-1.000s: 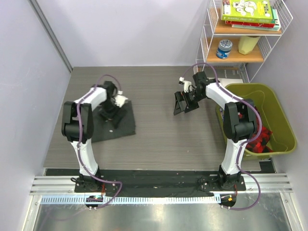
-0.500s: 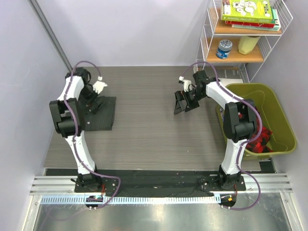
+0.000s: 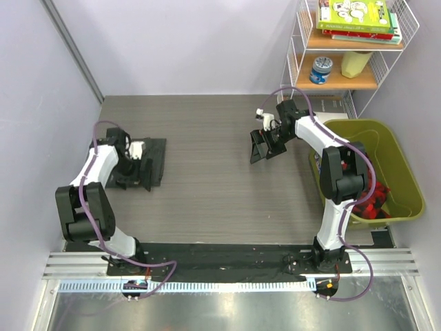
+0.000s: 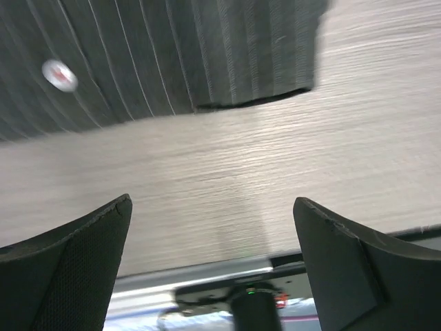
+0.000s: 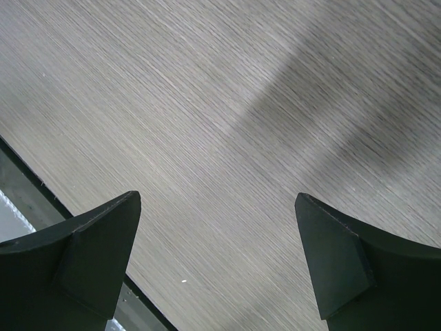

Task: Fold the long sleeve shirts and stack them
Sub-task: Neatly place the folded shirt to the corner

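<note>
One folded long sleeve shirt (image 3: 153,157), dark with pale pinstripes, lies flat at the left of the table. In the left wrist view its near edge (image 4: 207,62) shows beyond the fingers. My left gripper (image 3: 134,181) hovers at the shirt's near edge, pointing almost straight down. It is open (image 4: 213,262), with only bare table between the fingers. My right gripper (image 3: 265,153) hangs open over bare table at centre right, empty (image 5: 217,262).
An olive bin (image 3: 403,162) at the right holds red and black cloth (image 3: 373,203). A wire shelf (image 3: 298,62) with books, a tin and a cup stands at the back right. Walls run close along the left and back. A metal rail (image 4: 207,276) runs along the table front.
The left arm carried the folded shirt leftwards, let it go and drew back towards the table front. The right arm has stayed put.
</note>
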You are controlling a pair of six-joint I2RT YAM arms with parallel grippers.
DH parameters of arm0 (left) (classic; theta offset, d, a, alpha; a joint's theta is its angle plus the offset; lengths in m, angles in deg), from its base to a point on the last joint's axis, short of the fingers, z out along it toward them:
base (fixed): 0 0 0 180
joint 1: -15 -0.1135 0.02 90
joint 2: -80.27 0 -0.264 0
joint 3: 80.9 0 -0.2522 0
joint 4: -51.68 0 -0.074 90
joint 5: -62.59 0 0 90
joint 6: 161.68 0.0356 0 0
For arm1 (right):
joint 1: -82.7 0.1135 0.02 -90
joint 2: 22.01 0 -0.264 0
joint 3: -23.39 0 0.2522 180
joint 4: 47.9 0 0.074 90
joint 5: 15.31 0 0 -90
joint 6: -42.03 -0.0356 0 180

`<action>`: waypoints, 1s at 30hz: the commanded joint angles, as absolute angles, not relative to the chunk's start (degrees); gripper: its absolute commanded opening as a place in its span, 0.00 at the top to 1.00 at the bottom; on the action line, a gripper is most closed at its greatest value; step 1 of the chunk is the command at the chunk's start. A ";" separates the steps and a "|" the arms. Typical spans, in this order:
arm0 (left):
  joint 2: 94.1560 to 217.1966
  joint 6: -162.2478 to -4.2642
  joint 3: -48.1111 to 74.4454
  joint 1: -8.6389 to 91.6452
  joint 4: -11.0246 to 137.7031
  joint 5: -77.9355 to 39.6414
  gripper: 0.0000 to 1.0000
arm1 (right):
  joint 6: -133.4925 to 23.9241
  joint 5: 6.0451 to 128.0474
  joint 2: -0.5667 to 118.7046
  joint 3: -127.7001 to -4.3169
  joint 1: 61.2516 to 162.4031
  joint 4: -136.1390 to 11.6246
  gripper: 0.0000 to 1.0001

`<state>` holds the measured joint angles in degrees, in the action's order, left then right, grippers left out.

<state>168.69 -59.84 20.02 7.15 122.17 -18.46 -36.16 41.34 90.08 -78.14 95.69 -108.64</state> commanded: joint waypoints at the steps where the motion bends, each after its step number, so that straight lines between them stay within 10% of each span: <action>1: 168.25 -69.39 24.94 7.36 113.01 -23.62 0.00 | -35.75 41.55 86.88 -79.58 95.88 -108.77 0.00; 30: 206.39 -70.71 -13.78 7.18 104.99 -28.99 0.00 | -35.40 43.05 89.08 -81.25 95.27 -108.68 0.00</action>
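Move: The folded shirt lies flat ahead of the open left hand, its middle about 12 cm ahead, 5 cm to the left and 7 cm lower; its near hem is only some 4 cm ahead. The table's far left corner is roughly 44 cm ahead of that hand and 23 cm to its left. From the idle right hand, the shirt's middle is about 48 cm to the left, nearly level in reach, and 7 cm lower. The left hand sinks about 7 cm behind the shirt's near hem, fingers wide open and pointing down, while it turns some 13 degrees counter-clockwise to square up with that edge. Then, keeping low, it sweeps forward to end about 17 cm farther out and 4 cm farther left, both fingertips coming against the hem and pushing the shirt along the table towards the far left corner. ##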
